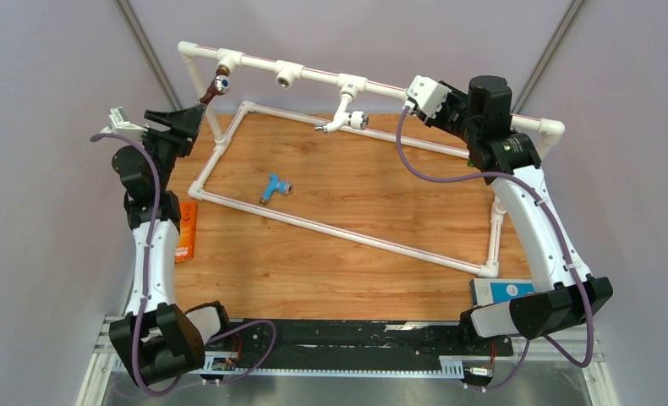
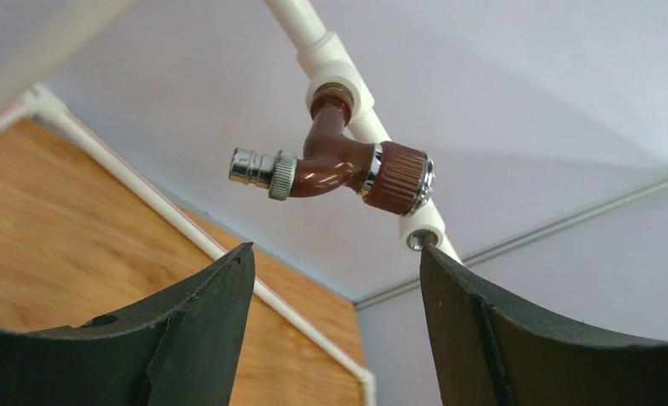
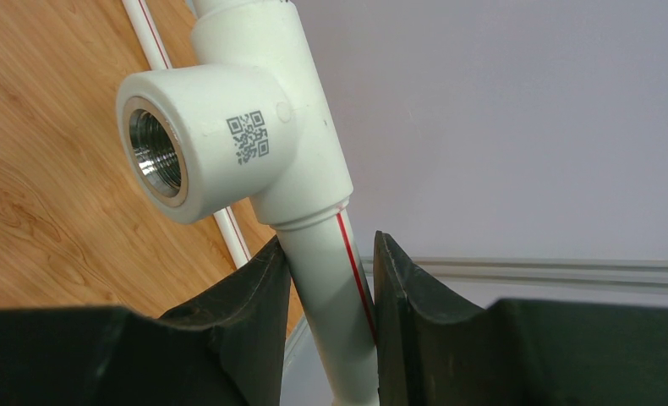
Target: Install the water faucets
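A dark brown water faucet sits screwed into the left tee of the raised white pipe frame. My left gripper stands open just below it, with a clear gap and nothing between its fingers. A white faucet hangs from a tee further right. Between the two is an empty tee socket. A light blue faucet lies loose on the wooden table. My right gripper is shut on the pipe just beside an empty threaded tee.
The frame's lower rectangle of white pipe lies across the wooden table. An orange packet lies at the left edge. A blue and white box sits at the right front. Grey walls close in behind and at both sides.
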Motion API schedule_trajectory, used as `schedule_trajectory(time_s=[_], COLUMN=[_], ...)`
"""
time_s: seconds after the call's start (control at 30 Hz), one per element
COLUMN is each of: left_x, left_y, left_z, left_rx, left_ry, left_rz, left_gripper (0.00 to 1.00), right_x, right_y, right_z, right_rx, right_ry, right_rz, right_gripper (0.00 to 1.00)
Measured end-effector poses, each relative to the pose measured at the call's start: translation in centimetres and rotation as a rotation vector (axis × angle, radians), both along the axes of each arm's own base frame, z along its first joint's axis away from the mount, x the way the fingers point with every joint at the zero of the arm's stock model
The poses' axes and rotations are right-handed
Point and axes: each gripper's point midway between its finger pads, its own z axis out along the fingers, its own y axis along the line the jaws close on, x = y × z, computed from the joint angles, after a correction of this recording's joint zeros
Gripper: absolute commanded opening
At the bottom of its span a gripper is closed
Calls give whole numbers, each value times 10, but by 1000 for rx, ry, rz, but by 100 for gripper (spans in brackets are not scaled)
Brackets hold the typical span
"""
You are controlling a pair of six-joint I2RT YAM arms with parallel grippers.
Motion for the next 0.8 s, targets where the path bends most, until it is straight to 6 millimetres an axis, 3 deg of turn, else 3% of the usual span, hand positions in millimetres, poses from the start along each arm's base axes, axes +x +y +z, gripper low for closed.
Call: schedule_trajectory(time_s=[0.37, 0.6, 0.8], left_x=[18, 40, 51], left_y=[-1, -11, -18], left_z=[-16, -20, -2], left_rx=[-490, -595, -645], left_ry=[247, 289, 248], left_rz=[-24, -37, -52], left_gripper=[78, 79, 77], right_x=[0, 0, 0], right_y=[0, 0, 0], right_z=[0, 0, 0], right_rx=[0, 0, 0], right_ry=[0, 0, 0], right_rz=[0, 0, 0], right_gripper=[0, 0, 0])
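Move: The left hand's open fingers face the brown faucet, about 9 cm ahead, 3 cm to the right and 2 cm up. The white tee holding the faucet is some 5 cm beyond it, and the next, empty tee about 12 cm to the right of that one. From the right hand, at the pipe, the brown faucet lies roughly 33 cm left, nearly level and 1 cm farther out. The open left hand reaches about 5 cm forward towards the brown faucet, dipping then rising, its left side rolling down 35 degrees. ##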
